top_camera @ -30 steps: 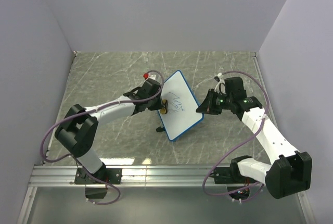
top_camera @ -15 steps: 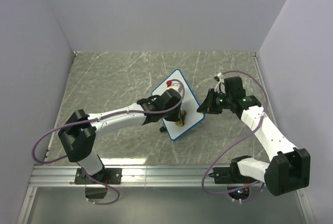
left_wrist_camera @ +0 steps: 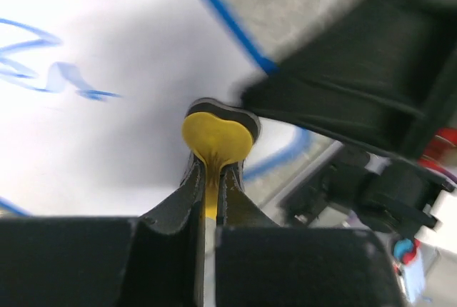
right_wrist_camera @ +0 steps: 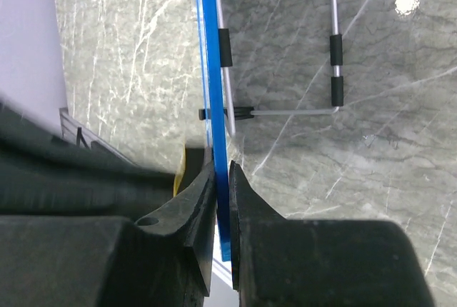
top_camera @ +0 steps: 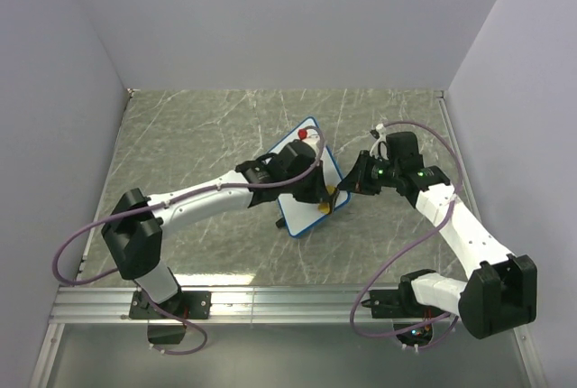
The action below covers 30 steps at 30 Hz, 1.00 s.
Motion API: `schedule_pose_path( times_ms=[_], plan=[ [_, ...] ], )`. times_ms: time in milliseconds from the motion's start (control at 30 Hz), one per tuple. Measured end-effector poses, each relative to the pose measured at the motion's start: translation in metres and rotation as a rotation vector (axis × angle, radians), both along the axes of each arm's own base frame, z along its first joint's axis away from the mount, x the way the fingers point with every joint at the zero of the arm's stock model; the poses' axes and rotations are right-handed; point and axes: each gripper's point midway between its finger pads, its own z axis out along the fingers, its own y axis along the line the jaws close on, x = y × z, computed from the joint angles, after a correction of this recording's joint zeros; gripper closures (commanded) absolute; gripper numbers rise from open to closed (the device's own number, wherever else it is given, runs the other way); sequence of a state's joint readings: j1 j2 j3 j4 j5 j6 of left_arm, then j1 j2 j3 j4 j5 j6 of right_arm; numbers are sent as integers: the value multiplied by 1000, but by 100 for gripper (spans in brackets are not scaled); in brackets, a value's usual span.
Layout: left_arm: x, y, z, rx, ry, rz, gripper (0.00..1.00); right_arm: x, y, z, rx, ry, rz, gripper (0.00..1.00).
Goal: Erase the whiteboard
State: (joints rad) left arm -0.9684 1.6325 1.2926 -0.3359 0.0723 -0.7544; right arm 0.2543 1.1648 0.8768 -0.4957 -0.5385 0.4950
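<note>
The whiteboard (top_camera: 304,218) stands tilted mid-table, white with a blue rim, and my left arm hides most of its face from above. My left gripper (top_camera: 329,204) is shut on a small yellow eraser (top_camera: 332,195), which presses on the board near its right edge. In the left wrist view the eraser (left_wrist_camera: 216,138) sits pinched in the left gripper (left_wrist_camera: 211,170) against the whiteboard (left_wrist_camera: 107,128), and blue marks (left_wrist_camera: 43,64) show to its left. My right gripper (top_camera: 348,188) is shut on the board's right rim. The right wrist view shows that rim (right_wrist_camera: 215,71) edge-on in the right gripper (right_wrist_camera: 222,173).
A wire stand (right_wrist_camera: 332,71) with black feet props the board from behind on the grey marble table (top_camera: 180,135). White walls close in the left, back and right sides. An aluminium rail (top_camera: 270,302) runs along the near edge.
My left arm has swept the eraser across the board from its left side to its right edge. The board has shifted slightly. My right gripper has kept its hold on the rim.
</note>
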Motion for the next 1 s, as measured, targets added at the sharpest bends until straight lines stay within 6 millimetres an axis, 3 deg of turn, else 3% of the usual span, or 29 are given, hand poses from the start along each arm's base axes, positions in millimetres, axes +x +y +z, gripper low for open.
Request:
schedule_pose_path(
  times_ms=[100, 367, 500, 600, 800, 1000],
  plan=[
    [19, 16, -11, 13, 8, 43, 100, -1, 0, 1, 3, 2, -5, 100],
    [105, 98, -70, 123, 90, 286, 100, -9, 1, 3, 12, 5, -8, 100],
    [129, 116, -86, 161, 114, 328, 100, -11, -1, 3, 8, 6, -18, 100],
    [136, 117, -90, 163, 118, 326, 100, -12, -2, 3, 7, 8, -28, 100],
    [129, 105, -83, 187, 84, 268, 100, -15, -3, 3, 9, 15, -35, 100],
    [108, 49, -40, 177, -14, 99, 100, -17, -4, -3, 6, 36, -46, 100]
  ],
)
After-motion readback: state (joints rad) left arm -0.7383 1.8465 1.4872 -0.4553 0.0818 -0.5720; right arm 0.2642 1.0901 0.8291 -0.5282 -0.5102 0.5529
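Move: The left hand already holds the eraser on the board, near the board's right corner. The scribble to wipe lies about 9 cm ahead, 5 cm left and 6 cm lower, as the board slopes down leftward. The board's left corner is some 12 cm ahead and 15 cm left; its near corner is 8 cm back and 9 cm left. For the right hand, pinching the right corner, the scribble is about 7 cm ahead, 11 cm left and 8 cm lower. Eraser kept against the whiteboard, the left hand wipes forward and left down its slope, away from the right gripper and over the scribble area, about 18 cm across and 9 cm down, turning some 20 degrees counter-clockwise. Near the left corner it reverses, wiping about 7 cm right, slightly back and 5 cm up, unwinding most of that turn. The right hand keeps its pinch, easing back 1.5 cm. ##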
